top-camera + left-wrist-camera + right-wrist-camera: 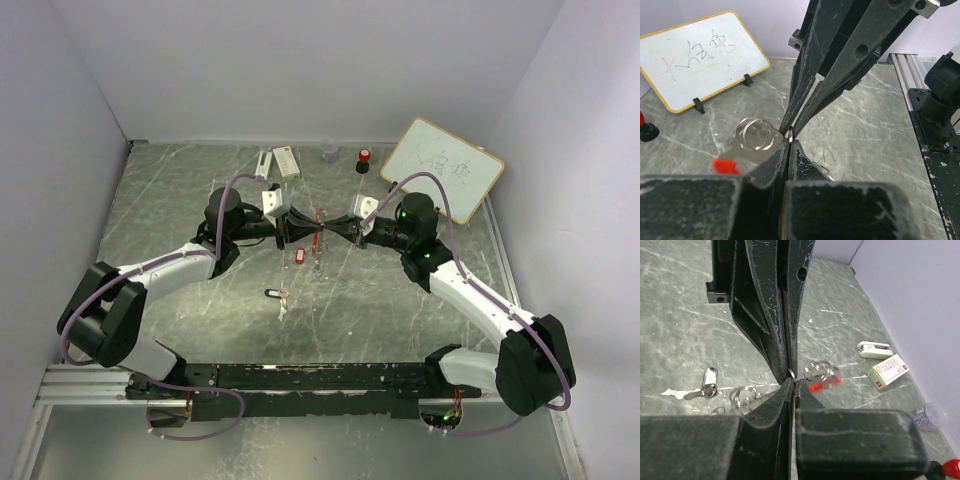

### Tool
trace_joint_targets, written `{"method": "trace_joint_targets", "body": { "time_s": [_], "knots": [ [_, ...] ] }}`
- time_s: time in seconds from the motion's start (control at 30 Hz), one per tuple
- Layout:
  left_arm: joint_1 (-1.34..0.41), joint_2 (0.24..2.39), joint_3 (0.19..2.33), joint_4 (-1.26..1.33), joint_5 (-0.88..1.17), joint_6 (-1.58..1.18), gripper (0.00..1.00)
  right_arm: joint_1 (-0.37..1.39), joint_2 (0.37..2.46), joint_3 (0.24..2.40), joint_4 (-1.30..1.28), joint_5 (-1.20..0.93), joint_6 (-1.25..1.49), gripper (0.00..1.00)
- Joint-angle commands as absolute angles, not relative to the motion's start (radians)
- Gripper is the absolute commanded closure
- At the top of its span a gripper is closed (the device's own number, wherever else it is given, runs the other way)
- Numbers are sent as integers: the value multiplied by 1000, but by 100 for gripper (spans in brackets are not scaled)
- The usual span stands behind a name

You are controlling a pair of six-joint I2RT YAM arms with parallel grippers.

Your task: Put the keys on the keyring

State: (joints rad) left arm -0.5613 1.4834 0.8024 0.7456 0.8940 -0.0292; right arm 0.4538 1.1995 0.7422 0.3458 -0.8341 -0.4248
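My two grippers meet tip to tip above the middle of the table. The left gripper (306,238) (789,141) and the right gripper (331,236) (792,382) are both shut on one thin silver ring of the keyring (789,134) (791,373). More silver rings (757,134) and a red piece (725,165) (824,385) hang from it on the far side. Another small red piece (299,257) lies on the table on the near side. I cannot tell which of the two is the red key. The black key (271,293) (709,382) lies on the table nearer the arms.
A small whiteboard (442,168) leans at the back right. A red-topped black cylinder (364,159), a small clear cup (329,152), a white-and-red box (286,161) and a white stapler (263,164) stand along the back. White walls close three sides.
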Motion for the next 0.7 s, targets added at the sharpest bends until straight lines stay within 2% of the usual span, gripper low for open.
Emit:
{"method": "trace_joint_targets", "body": {
  "time_s": [0.0,0.07,0.13,0.27,0.33,0.5,0.67],
  "knots": [
    [-589,1485,836,804,927,-24,93,463,1202,753,391,-853,-402,100],
    [-589,1480,822,830,908,-35,93,463,1195,750,409,-824,-366,99],
    [-588,1474,803,864,877,-49,93,463,1185,747,439,-768,-302,90],
    [-589,1465,793,900,850,-61,93,462,1151,753,445,-647,-239,85],
    [-589,1465,792,912,850,-63,93,461,1124,753,440,-594,-224,79],
    [-589,1466,788,938,847,-64,93,456,1074,744,454,-512,-182,73],
    [-587,1474,778,999,845,-93,93,453,1053,752,431,-448,-160,72]
  ]
}}
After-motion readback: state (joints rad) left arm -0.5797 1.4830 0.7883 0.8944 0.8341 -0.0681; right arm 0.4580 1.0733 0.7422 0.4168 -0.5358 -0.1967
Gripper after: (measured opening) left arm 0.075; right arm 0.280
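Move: My two hands meet tip to tip, both shut on the keyring; its middle sits right at either hand point, perhaps 1 cm back and 2 cm lower. From either hand, the red-tagged key lies on the table about 1 cm ahead, 4 cm to the left and some 20 cm down. The black-tagged key, equally far down, is about 8 cm back and 10 cm to the left. I open my right fingers part way, let go of the keyring and draw that hand up and away from my left one, about 6 cm up, with some 3 cm to the right and 2 cm forward, tipping its fingertips up and swinging them clockwise. My left hand keeps its pinch on the keyring and lifts it about 2.5 cm, tilting only slightly. ##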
